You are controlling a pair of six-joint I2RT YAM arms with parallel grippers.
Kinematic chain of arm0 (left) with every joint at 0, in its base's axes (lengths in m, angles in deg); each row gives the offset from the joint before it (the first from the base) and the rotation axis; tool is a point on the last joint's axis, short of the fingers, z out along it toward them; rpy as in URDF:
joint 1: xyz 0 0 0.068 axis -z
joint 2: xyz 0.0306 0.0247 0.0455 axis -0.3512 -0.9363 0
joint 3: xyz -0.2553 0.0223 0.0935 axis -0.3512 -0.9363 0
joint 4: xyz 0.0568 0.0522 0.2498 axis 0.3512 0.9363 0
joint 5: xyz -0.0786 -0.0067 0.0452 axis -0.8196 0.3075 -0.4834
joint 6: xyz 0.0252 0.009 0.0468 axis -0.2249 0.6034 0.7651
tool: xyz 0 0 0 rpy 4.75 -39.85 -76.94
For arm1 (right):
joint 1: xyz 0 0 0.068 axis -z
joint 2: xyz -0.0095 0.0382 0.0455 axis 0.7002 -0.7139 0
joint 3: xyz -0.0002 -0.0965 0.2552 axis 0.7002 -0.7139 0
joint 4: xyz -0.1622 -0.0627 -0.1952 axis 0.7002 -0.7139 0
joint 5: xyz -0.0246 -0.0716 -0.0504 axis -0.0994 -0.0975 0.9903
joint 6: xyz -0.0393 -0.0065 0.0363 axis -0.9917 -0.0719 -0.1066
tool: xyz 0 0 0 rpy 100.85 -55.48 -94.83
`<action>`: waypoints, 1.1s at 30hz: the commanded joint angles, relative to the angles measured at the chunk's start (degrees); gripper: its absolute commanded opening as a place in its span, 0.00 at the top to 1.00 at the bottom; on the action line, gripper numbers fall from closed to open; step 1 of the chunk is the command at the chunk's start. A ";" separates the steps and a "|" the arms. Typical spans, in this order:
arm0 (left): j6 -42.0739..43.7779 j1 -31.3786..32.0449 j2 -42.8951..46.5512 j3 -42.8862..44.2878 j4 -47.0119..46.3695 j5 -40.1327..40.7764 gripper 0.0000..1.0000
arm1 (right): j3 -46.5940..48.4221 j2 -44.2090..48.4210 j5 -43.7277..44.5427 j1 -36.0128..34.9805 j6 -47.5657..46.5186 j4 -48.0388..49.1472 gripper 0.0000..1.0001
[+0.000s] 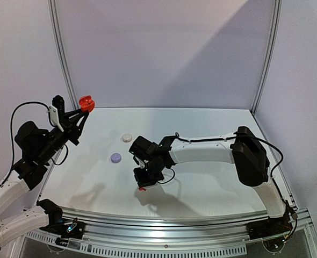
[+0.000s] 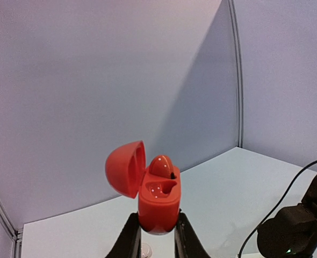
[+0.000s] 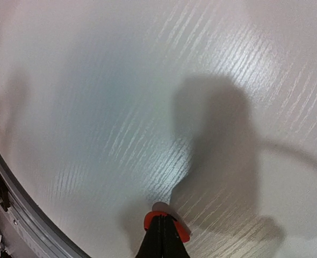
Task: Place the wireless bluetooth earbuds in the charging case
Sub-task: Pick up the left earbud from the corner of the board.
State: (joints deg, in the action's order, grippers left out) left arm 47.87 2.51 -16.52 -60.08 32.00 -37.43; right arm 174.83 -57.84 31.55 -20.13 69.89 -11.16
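Note:
My left gripper (image 1: 82,110) is raised above the table's left side and is shut on a red charging case (image 1: 86,102). In the left wrist view the case (image 2: 158,207) stands upright between the fingers (image 2: 130,236) with its lid (image 2: 124,169) swung open to the left. One red earbud (image 2: 161,165) sits in the far socket; the near socket (image 2: 159,188) is empty. My right gripper (image 1: 142,184) points down just above the table's middle, shut on a second red earbud (image 3: 181,233), which pokes out beside the tips of that gripper (image 3: 161,223).
A round lavender case (image 1: 116,157) and a round white case (image 1: 127,137) lie closed on the white table (image 1: 212,177), between the two arms. The right arm's dark wrist (image 2: 298,223) shows at the lower right of the left wrist view. A metal rail (image 1: 164,226) runs along the near edge.

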 commanded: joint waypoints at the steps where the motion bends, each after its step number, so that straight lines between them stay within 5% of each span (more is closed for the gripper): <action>1: 0.48 -0.92 -0.32 -0.49 -0.19 -0.43 1.00 | 1.23 -1.60 -1.24 -0.87 -0.95 -1.09 1.00; 25: 0.63 -0.92 0.00 -0.54 1.01 -0.60 1.00 | 3.53 0.83 -0.91 -1.91 -9.66 -6.79 1.00; 27: 0.86 -0.88 -0.04 -0.37 1.18 -0.59 1.00 | 3.10 2.06 -0.26 -1.79 -14.02 -6.75 0.92; 31: 1.00 -0.97 0.02 -0.24 1.39 -0.58 1.00 | 2.46 2.36 -5.15 -1.85 -23.01 -4.54 0.59; 33: 1.06 -1.00 0.01 -0.11 1.54 -0.67 1.00 | 4.14 1.17 -6.17 -1.78 -25.86 -4.77 0.53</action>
State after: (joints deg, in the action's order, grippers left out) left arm 48.18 2.48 -16.70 -60.08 32.52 -37.59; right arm 177.03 -58.19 28.97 -22.21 53.67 -16.41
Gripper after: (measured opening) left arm 0.182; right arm 0.421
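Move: The red earbud lies right under the right hand's shut fingertips, about 1 cm below the hand point and some 1 cm back of it. The purple case stands roughly 18 cm ahead and 14 cm to the left of the right hand, and the white one about 33 cm ahead and 10 cm left. From the left hand, which holds the open red case aloft, that earbud is about 15 cm to the right, 6 cm back and 32 cm below. Back towards the base goes the right hand, about 3 cm and low over the board, its shut fingertips already on the red earbud at the start and dragging it along. Then it rises roughly 1 cm off the earbud, opens the fingers to a bit under half, and turns some 20 degrees counter-clockwise, fingers still pointing down over the earbud. ##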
